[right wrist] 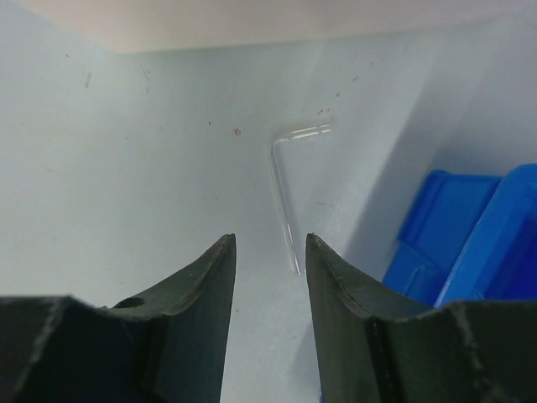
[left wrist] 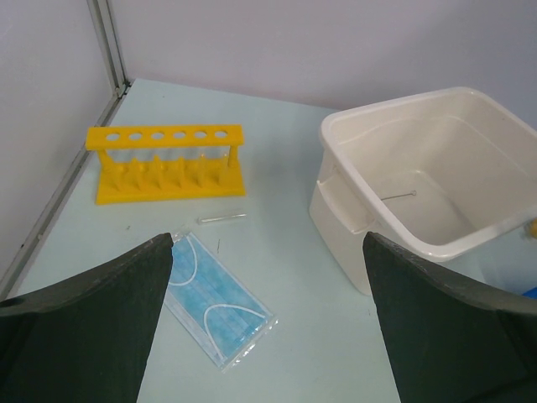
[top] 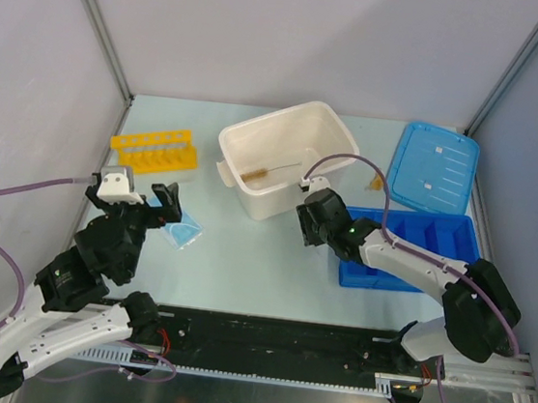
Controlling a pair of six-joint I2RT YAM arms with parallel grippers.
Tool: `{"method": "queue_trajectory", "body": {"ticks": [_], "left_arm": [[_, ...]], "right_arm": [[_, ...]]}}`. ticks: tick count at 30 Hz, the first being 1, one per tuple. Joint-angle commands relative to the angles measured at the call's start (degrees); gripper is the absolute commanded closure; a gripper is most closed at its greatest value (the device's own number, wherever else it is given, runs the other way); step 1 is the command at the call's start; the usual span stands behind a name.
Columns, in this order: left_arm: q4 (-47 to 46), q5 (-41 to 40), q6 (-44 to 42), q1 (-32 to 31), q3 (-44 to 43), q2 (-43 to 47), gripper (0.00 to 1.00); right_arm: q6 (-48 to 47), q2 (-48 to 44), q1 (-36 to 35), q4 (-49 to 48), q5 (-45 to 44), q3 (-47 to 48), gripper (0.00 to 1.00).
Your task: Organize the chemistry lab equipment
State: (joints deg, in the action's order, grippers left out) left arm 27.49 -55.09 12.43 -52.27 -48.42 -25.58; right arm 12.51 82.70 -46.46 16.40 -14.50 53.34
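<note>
A bent clear glass tube (right wrist: 284, 180) lies on the table, its near end between the tips of my right gripper (right wrist: 268, 242), which is open and holds nothing. In the top view that gripper (top: 305, 227) hangs low between the white tub and the blue tray. My left gripper (left wrist: 267, 243) is wide open and empty above a pale blue packet (left wrist: 216, 302). Beyond the packet lie a short clear tube (left wrist: 222, 217) and the yellow holed rack (left wrist: 168, 159). The thin wire brush (top: 267, 172) rests inside the tub. A tiny amber piece (top: 376, 185) sits by the lid.
The big white tub (top: 335, 136) stands mid-table with its blue lid (top: 435, 167) at the back right. The blue divided tray (top: 441, 231) sits under my right arm. Grey walls close in both sides and the back.
</note>
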Motion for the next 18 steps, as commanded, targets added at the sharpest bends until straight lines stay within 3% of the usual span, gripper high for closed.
{"method": "queue_trajectory", "body": {"ticks": [1,18], "left_arm": [[-2.26,-0.99,-0.21,0.05,0.44,0.58,0.01],[-2.40,-0.94,-0.20,0.02,0.53,0.36,0.01]], "right_arm": [[-1.18,1.15,0.31,-6.34,0.97,-2.18,0.57],[0.62,8.27,0.37,-13.85,-1.82,-6.58,0.61]]}}
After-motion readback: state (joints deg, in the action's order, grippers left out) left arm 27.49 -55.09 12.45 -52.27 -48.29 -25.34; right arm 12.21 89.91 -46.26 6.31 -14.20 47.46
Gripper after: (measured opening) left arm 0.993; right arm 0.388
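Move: The right hand hangs empty, fingers part-open, about 9 cm over the bent glass tube, whose middle is only about 1 cm ahead and 1 cm right. From this hand the white bin's middle is some 19 cm ahead and 7 cm left, the blue organizer box is level with it and about 21 cm right, and the amber piece lies roughly 19 cm ahead and 13 cm right. From the idle left hand the tube is about 8 cm ahead, 30 cm right and 31 cm below. The right hand sinks almost straight down by about 6 cm towards the bent glass tube, with no real travel forward or sideways, its fingers keeping their slanting, forward-and-left downward aim. The fingertips narrow only slightly and stay part-open, ready on either side of the tube's long leg; they end a few centimetres above the table, still clear of the glass. ##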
